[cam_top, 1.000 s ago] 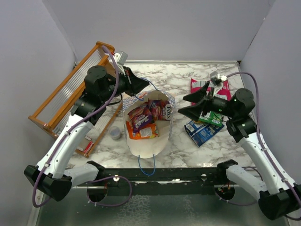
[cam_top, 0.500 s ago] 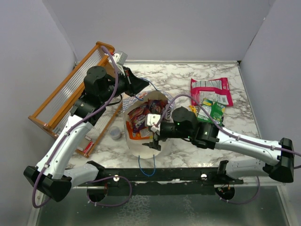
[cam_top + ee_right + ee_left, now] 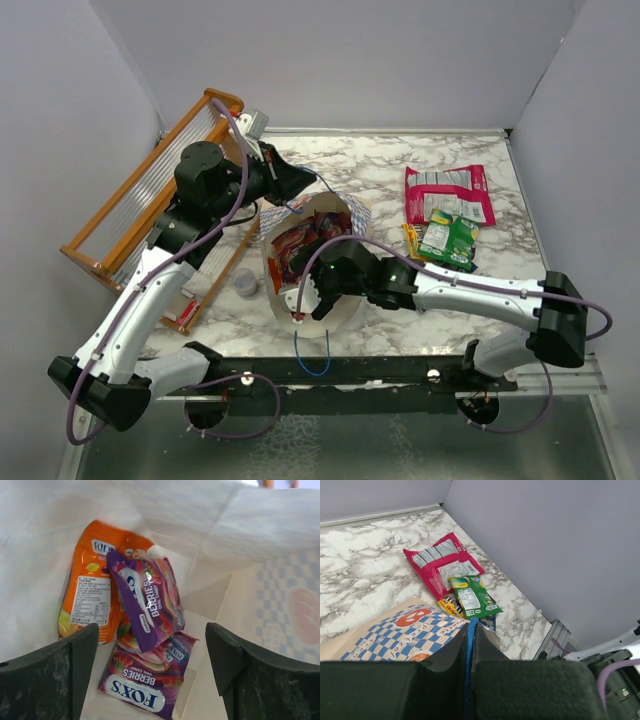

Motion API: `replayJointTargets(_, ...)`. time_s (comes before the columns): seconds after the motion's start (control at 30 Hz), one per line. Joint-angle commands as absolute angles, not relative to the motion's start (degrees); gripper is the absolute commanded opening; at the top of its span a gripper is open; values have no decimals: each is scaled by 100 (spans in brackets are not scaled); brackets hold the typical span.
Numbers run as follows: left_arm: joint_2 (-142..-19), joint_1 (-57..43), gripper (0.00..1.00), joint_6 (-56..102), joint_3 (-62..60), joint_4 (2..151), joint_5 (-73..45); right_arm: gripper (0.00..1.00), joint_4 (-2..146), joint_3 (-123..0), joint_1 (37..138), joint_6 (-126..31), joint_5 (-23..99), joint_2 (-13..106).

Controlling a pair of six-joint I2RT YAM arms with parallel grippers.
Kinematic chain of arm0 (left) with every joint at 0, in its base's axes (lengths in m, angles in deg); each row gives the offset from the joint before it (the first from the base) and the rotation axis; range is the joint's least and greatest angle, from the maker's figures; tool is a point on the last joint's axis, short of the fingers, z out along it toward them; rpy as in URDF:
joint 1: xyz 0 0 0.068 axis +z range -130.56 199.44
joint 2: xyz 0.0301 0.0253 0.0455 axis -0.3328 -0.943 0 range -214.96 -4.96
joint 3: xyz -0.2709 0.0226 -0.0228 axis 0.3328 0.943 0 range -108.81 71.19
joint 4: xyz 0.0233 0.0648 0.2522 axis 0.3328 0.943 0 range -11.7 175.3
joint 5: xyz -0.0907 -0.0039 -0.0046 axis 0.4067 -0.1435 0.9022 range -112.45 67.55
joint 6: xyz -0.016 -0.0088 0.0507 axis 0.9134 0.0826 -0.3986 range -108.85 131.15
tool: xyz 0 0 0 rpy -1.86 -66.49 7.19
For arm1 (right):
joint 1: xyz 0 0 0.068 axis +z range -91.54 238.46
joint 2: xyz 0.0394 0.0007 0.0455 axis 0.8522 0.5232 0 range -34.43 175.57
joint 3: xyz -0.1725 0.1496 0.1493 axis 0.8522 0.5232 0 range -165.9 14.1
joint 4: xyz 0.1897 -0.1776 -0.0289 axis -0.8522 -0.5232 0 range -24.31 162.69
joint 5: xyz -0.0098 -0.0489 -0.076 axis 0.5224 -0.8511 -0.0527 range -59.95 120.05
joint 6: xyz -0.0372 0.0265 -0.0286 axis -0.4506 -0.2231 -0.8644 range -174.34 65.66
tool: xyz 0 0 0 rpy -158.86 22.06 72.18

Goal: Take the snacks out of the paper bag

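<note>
The paper bag (image 3: 345,212) lies on the marble with its cream mouth toward the near edge. My left gripper (image 3: 300,186) is shut on its thin blue string handle (image 3: 468,645) at the far side. My right gripper (image 3: 308,283) reaches into the mouth, open. Between its fingers (image 3: 150,632) lie snacks on the bag's floor: an orange packet (image 3: 90,600) and two purple Fox's packets (image 3: 147,597), none touched. Out on the table at the right lie a pink-red pouch (image 3: 448,193), a green packet (image 3: 448,240), a yellow bar (image 3: 449,605) and a blue packet (image 3: 490,622).
An orange wooden rack (image 3: 150,190) leans at the far left beside my left arm. A small grey-blue cup (image 3: 246,285) stands just left of the bag. Grey walls close in the table at the back and both sides.
My right arm swung from over the snacks at the right across to the bag's mouth and reached inside. The left gripper kept hold of the handle.
</note>
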State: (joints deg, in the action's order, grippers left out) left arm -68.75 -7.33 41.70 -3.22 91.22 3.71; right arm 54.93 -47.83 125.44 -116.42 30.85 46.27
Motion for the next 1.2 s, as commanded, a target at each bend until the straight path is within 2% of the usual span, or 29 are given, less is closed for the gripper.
replayJointTargets(0.0,-6693,-728,0,4218,-298,8990,451,84,5487,-4812,12620,-12306,2141,5108)
replayJointTargets(0.13,-6697,-728,0,4214,-325,8978,439,76,5790,-4705,12607,-12532,1645,5475)
replayJointTargets(0.33,-6671,-728,0,4281,-272,8874,454,75,6561,-4597,12521,-12988,1561,5874)
replayJointTargets(0.47,-6654,-732,0,4246,-325,8959,457,66,6725,-4669,12370,-13204,1447,6133)
replayJointTargets(0.7,-6649,-728,0,4189,-404,9038,457,65,6962,-4559,12149,-13378,1660,6276)
replayJointTargets(0.8,-6648,-728,0,4192,-385,9006,458,61,7023,-4604,12117,-13402,1664,6435)
replayJointTargets(1.0,-6677,-728,0,4189,-417,9029,474,44,7177,-4574,12073,-13394,1645,6556)
replayJointTargets(1.17,-6704,-728,0,4148,-422,9070,412,17,7355,-4478,12071,-13419,1772,6255)
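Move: Inside the mouth of the paper bag, the upper purple berries pack lies about 10 cm ahead of the right hand, 3 cm to its left and 10 cm below. The orange snack pack is some 6 cm nearer the base than that pack; a second berries pack lies about 5 cm to that pack's right and 2 cm farther out, partly under it. From the left hand, holding the blue handle, the upper pack lies roughly 14 cm back, 3 cm left and 28 cm below. Reaching down and forward into the bag, about 9 cm each way, the open right hand heads for the upper berries pack, its fingers tipping some 20 degrees steeper to its left side and swinging forward. It sinks first, goes on mostly forward, then dips again as the fingers close to about a quarter open and pinch the pack's purple seam. The left hand keeps its hold on the handle. ##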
